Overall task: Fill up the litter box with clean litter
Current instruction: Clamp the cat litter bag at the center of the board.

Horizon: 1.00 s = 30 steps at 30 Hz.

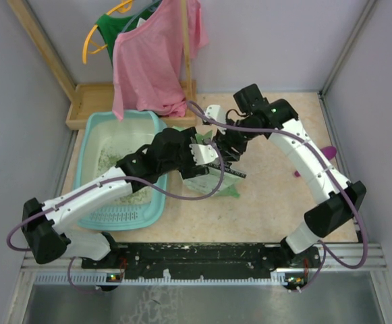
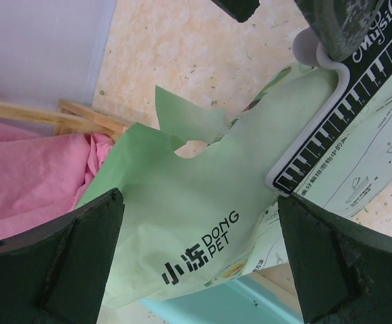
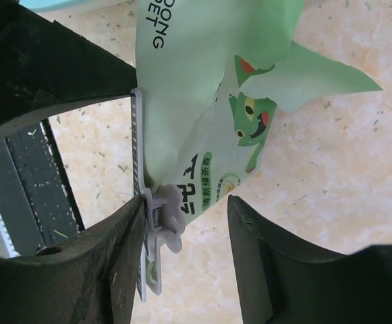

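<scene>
The light-teal litter box (image 1: 88, 177) lies at the left, under my left arm, with a thin scatter of clean litter (image 1: 110, 162) on its whitish base. A pale green printed bag (image 1: 208, 181) stands beside its right rim, closed by a black-and-white piano-key clip (image 1: 233, 173). My left gripper (image 1: 200, 154) is open, and in its wrist view the bag (image 2: 196, 216) sits between the wide-apart jaws (image 2: 199, 263) without touching them. My right gripper (image 3: 185, 243) is open around the clip's grey handle (image 3: 169, 216), which rests against one finger; the other finger stands apart.
A pink shirt (image 1: 152, 61) and a green garment on a yellow hanger (image 1: 111, 27) hang over the back left. Behind the litter box is a wooden tray (image 1: 91, 98). A magenta scoop (image 1: 327, 152) lies behind my right arm, and walls close both sides.
</scene>
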Each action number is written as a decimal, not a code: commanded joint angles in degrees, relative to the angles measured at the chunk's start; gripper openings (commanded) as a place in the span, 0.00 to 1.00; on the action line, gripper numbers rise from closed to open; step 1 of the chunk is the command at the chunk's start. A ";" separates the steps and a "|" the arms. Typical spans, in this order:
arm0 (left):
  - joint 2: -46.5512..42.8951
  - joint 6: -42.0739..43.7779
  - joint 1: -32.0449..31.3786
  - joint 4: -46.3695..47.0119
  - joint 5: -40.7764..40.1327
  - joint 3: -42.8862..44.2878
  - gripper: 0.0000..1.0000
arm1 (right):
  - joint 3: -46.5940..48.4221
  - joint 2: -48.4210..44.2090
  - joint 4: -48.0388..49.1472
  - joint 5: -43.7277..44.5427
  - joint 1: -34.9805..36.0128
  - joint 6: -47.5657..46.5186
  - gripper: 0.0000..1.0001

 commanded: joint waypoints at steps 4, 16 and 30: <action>-1.81 -3.04 -0.11 -0.06 1.15 3.58 1.00 | 1.11 -5.02 3.33 0.17 -2.20 1.73 0.53; -8.61 -9.68 -0.12 -3.65 -2.53 7.08 1.00 | 4.05 -6.89 7.61 -6.81 -20.45 8.68 0.54; -7.85 -11.94 0.10 -1.66 -7.21 7.60 1.00 | -2.20 -8.09 10.28 -7.24 -25.34 11.27 0.54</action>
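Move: The piano-patterned clip on the litter bag lies close to the right hand, its middle some 4 cm back and slightly lower. The bag's middle is about 6 cm left of that hand, 5 cm back and 8 cm down. From the left hand the clip's middle is roughly 8 cm right, 4 cm back and a little below; the litter box's middle is about 25 cm left, 5 cm back and 14 cm below. Both open hands leave the bag: right goes 10 cm right and forward, left rises about 9 cm. ##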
